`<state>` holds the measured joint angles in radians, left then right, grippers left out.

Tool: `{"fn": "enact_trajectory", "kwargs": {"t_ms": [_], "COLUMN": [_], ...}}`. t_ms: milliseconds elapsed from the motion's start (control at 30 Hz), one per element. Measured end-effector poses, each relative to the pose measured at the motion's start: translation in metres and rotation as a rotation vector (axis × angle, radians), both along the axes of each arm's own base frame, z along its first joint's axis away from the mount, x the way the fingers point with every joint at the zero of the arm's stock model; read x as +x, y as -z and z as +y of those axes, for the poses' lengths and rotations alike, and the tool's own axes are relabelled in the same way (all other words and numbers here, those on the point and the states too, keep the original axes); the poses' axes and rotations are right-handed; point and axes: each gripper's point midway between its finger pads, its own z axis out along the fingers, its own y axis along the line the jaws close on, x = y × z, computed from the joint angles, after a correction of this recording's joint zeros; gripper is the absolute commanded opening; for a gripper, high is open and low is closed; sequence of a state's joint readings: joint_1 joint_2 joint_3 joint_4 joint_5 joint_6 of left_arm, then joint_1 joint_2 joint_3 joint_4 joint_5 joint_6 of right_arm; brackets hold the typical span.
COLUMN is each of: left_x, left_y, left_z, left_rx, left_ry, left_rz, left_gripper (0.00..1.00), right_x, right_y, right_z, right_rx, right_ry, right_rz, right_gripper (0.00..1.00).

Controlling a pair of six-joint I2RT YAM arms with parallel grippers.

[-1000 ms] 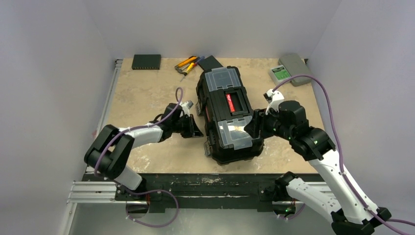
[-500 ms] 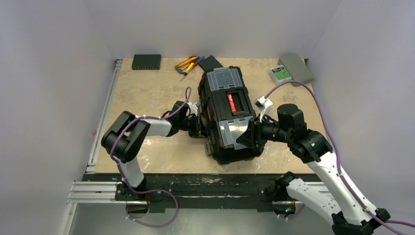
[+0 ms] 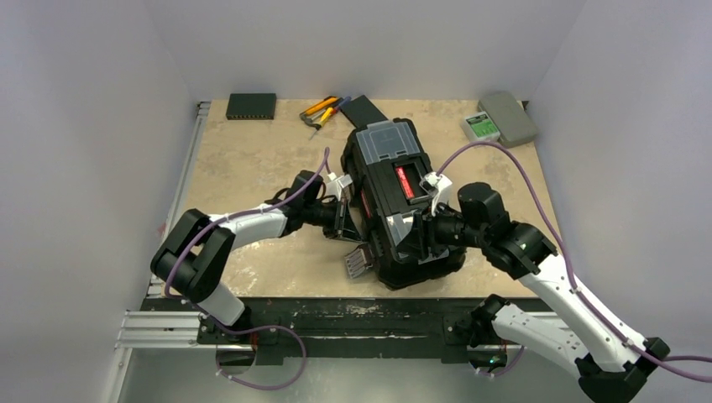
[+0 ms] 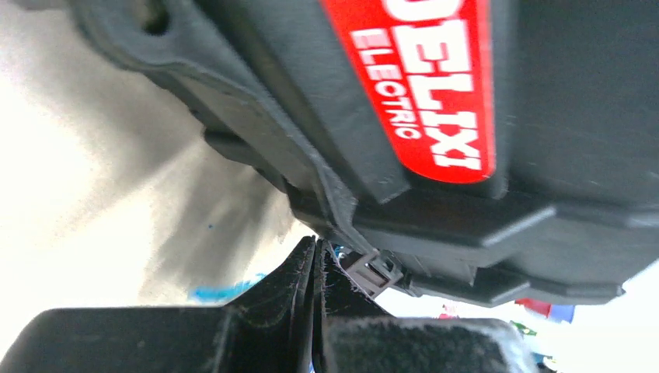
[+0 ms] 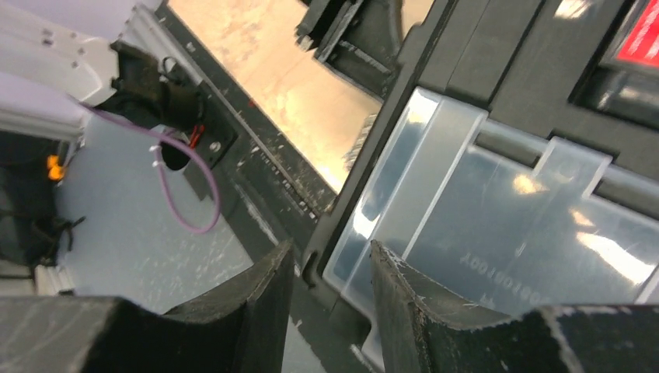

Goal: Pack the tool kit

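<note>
The black toolbox (image 3: 379, 186) lies skewed in the middle of the table, with a red label on its lid handle (image 3: 405, 181). My right gripper (image 3: 413, 242) is at its near end. In the right wrist view this gripper (image 5: 330, 256) is open over the lid's near corner, its fingers apart with nothing clamped between them. My left gripper (image 3: 342, 220) is shut and empty, its tips (image 4: 317, 247) pressed under the toolbox's left edge below the red label (image 4: 423, 78). Yellow-black and red-handled hand tools (image 3: 323, 110) lie at the back.
A flat black box (image 3: 251, 105) sits at the back left. A grey case with a green label (image 3: 501, 120) sits at the back right. A grey latch-like flap (image 3: 357, 262) sticks out at the toolbox's near-left corner. The table's front rail (image 5: 256, 167) lies just below the right gripper.
The toolbox has turned, its near end swinging right. My right gripper moved left onto the near corner and stayed open. My left gripper pushed in against the left side.
</note>
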<state>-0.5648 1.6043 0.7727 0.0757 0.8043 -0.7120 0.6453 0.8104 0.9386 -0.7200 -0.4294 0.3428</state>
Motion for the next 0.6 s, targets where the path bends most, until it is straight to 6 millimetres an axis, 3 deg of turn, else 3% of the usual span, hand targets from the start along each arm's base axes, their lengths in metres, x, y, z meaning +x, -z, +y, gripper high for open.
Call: {"fn": "enact_trajectory", "kwargs": {"t_ms": [233, 400, 600], "left_x": [-0.011, -0.017, -0.054], "left_y": [-0.011, -0.014, -0.013], "left_z": [-0.004, -0.007, -0.013], "left_rx": [-0.024, -0.041, -0.050], "left_ry": [0.050, 0.076, 0.199], "left_rz": [-0.034, -0.029, 0.035], "left_gripper": [0.00, 0.00, 0.00], "right_x": [0.036, 0.048, 0.052], "right_y": [0.003, 0.003, 0.003], "right_z": [-0.003, -0.009, -0.012], "right_rx": [-0.079, -0.106, -0.126], "right_ry": [0.145, 0.204, 0.223], "right_rz": [-0.072, -0.101, -0.116], "right_gripper": [0.42, 0.42, 0.42]}}
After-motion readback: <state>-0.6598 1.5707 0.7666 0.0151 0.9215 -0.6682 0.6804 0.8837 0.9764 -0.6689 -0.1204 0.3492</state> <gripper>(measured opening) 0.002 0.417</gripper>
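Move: The toolbox's open near latch hangs some 6 cm back from the left hand, about level sideways and a little lower; the red label on the same box side is roughly 8 cm ahead, 1 cm right and 4 cm higher. From the right hand, the near clear lid's middle lies about 1 cm ahead, 4 cm right and 2 cm below, and the handle recess some 14 cm ahead, 1 cm right and 2 cm below. The near latch is what the left hand goes for: with fingers still shut and pointing right and down beside the box, it travels about 5 cm back, rising slightly, and turns some 10 degrees clockwise, its tips ending close by the flap. The right hand, still half open, shifts about 5 cm forward low over the lid towards the handle recess, also turning clockwise. ##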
